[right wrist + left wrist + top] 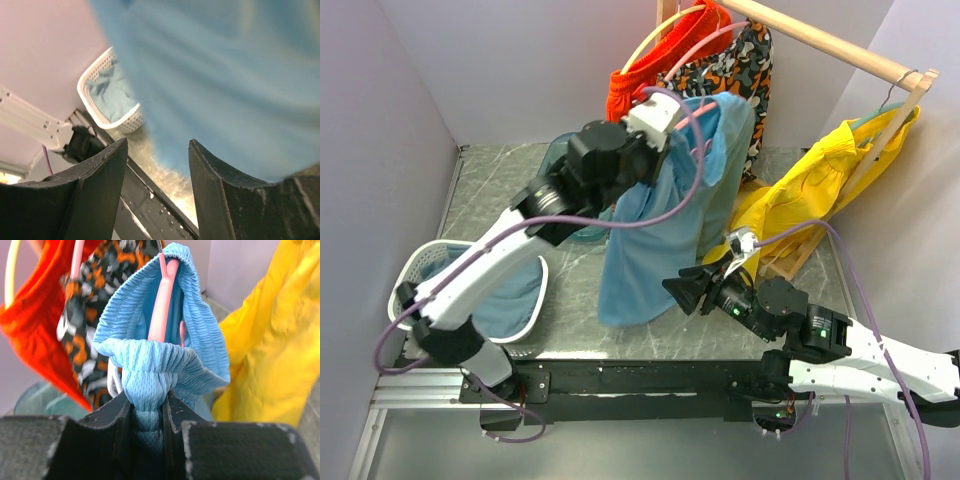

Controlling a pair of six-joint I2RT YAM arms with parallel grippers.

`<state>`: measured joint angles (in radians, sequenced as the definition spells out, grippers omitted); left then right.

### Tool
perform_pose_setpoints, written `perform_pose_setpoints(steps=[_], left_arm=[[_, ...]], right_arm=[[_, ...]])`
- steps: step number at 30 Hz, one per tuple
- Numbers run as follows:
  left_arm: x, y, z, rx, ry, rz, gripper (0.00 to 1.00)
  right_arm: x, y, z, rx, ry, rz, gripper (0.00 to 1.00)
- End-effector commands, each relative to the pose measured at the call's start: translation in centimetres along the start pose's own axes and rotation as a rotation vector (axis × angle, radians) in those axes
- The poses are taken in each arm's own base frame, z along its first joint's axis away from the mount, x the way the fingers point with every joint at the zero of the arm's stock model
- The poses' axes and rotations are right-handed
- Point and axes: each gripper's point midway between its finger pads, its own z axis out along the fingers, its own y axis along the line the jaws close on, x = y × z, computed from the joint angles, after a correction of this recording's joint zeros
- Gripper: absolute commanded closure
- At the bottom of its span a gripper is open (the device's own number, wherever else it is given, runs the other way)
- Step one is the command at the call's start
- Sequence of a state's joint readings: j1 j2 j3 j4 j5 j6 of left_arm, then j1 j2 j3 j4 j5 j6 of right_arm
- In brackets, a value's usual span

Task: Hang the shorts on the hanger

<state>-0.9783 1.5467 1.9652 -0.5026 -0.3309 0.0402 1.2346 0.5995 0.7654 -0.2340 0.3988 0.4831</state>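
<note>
The light blue shorts (650,240) hang from their gathered waistband, draped down over the table's middle. My left gripper (670,120) is raised by the clothes rail and is shut on a bunched part of the waistband (145,375). The pink hanger (162,305) runs up inside the waistband opening, with the fabric looped over its arm. My right gripper (677,290) is low, at the shorts' lower right edge. Its jaws (157,145) stand open with nothing between them, and the blue fabric (225,75) hangs just beyond the fingertips.
A wooden rail (820,40) at the back right carries an orange garment (655,65), a patterned garment (730,65) and yellow shorts (810,180). A white mesh basket (415,275) holding a duller blue cloth sits at the left. Walls close in on both sides.
</note>
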Motion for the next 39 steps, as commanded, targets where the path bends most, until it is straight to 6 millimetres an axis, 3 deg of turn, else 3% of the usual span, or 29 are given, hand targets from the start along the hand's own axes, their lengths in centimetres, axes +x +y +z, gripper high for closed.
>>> perform_pose_setpoints(steps=[1,2,7,8,10,26,39], left_arm=[[-9.2,0.1,0.6,0.048,-0.294,-0.007,0.99],[-8.9,-0.2,1.7,0.043,-0.291,0.0,0.99],[-11.8,0.2,3.0,0.029,-0.384,0.025,0.99],[-11.3,0.0,4.1,0.028,-0.376,0.034,0.99],[-12.7,0.3,4.1,0.013,-0.413,0.04,0.99],[-13.7,-1.3,9.7,0.002,-0.58,0.046,0.99],[-14.4,-1.6,11.5,0.003,-0.69,0.007,0.99]], right_arm=[[0.9,0.2,-0.6,-0.038,0.029,-0.041,0.41],[0.9,0.0,-0.7,-0.036,0.028,-0.047,0.41],[1.7,-0.8,-1.0,-0.017,0.05,-0.067,0.41],[1.7,-0.9,-1.1,-0.015,0.047,-0.067,0.41],[1.7,-1.1,-1.2,-0.009,0.045,-0.067,0.41],[1.0,-0.6,-1.2,-0.012,0.051,-0.092,0.41],[0.8,-1.0,-1.7,-0.003,0.04,-0.077,0.42]])
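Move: The blue shorts hang on their pink hanger, already pinched in the left hand. The free stretch of rail they are bound for lies about 24 cm ahead, 23 cm to the right and 13 cm above that hand. The camouflage pants hang 12 cm ahead, 9 cm right and 5 cm below; the yellow shorts are level with it in reach, 35 cm right and 12 cm below. From the empty right hand the rail spot is some 40 cm ahead, 19 cm right, 28 cm up. The blue shorts and hanger are carried right and forward by the left hand, some 17 cm in all, past the camouflage pants towards the free rail. The fingers tip up about 15 degrees and keep their pinch on the waistband. On the way the hand rises some 3 cm, then sinks about 2 cm at the end, bringing the hook to the rail. The right hand, open and empty, drops about 3 cm. ##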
